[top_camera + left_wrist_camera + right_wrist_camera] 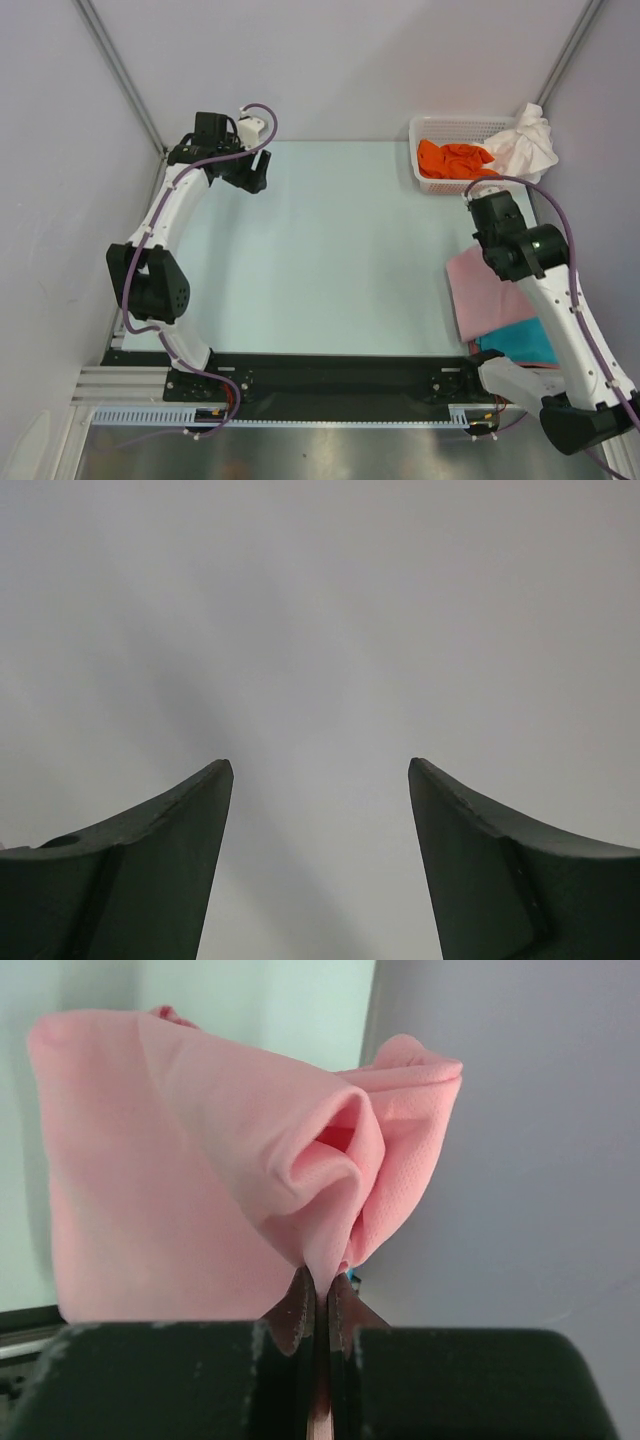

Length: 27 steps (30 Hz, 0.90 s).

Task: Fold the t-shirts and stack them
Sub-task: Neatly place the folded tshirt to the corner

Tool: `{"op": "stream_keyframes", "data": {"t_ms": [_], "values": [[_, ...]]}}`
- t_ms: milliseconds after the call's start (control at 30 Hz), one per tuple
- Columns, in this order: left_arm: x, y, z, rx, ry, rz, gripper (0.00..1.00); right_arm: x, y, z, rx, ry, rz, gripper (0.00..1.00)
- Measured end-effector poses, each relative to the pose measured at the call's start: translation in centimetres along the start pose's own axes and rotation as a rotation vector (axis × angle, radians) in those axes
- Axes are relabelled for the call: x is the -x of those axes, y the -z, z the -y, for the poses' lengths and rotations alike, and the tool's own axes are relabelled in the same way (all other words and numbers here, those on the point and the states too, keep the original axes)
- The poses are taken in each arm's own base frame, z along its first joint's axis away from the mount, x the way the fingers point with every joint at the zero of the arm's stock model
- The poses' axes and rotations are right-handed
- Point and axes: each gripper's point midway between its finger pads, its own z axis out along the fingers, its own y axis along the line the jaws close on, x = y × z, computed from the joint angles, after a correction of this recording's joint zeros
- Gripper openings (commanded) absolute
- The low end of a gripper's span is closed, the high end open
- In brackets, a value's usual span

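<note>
My right gripper is shut on a bunched fold of the light pink t-shirt, which bulges up from its fingertips. From above, the pink t-shirt lies at the table's right edge, over a teal t-shirt, and the right arm hides its own fingers. An orange t-shirt sits in the basket, and a white t-shirt hangs over the basket's right rim. My left gripper hovers at the far left, open and empty; its wrist view shows the left gripper facing only a blank grey wall.
The white lattice basket stands at the back right corner. Grey walls enclose the table on three sides. A black rail carrying the arm bases runs along the near edge.
</note>
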Motion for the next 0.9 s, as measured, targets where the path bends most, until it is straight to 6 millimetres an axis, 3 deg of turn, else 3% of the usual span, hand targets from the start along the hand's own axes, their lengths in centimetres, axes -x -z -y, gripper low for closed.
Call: {"op": "stream_keyframes", "data": {"t_ms": [167, 400, 533, 900], "values": [[0.0, 0.0, -0.3, 0.005, -0.004, 0.002, 0.77, -2.7, -0.2, 1.8, -0.053, 0.056, -0.038, 0.0], [-0.3, -0.1, -0.7, 0.009, 0.004, -0.003, 0.77, -6.8, -2.6, 1.8, -0.077, 0.25, -0.206, 0.0], [-0.3, -0.1, -0.7, 0.009, 0.005, -0.003, 0.77, -8.7, -4.1, 2.6, -0.116, 0.263, -0.282, 0.0], [-0.3, -0.1, -0.8, 0.011, 0.007, -0.004, 0.77, -9.7, -7.9, 4.3, -0.21, 0.308, -0.33, 0.02]]}}
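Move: The folded pink t-shirt is already pinched in the right gripper and hangs from it. The stack of folded t-shirts it goes to has its middle about 6 cm back, 5 cm to the right and some 22 cm below the right hand. The white basket stands about 33 cm ahead and 4 cm left, the orange t-shirt in it about 31 cm ahead and 10 cm left. From the idle left hand the stack lies some 60 cm right and 31 cm back. Carry the pink t-shirt to the right and down onto the stack with the right gripper: about 11 cm right and 7 cm down, drawing back some 4 cm at first, then easing slightly forward. Swing the fingers round by some 30 degrees, from slanting forward to slanting rightward, and keep them shut on the cloth. ##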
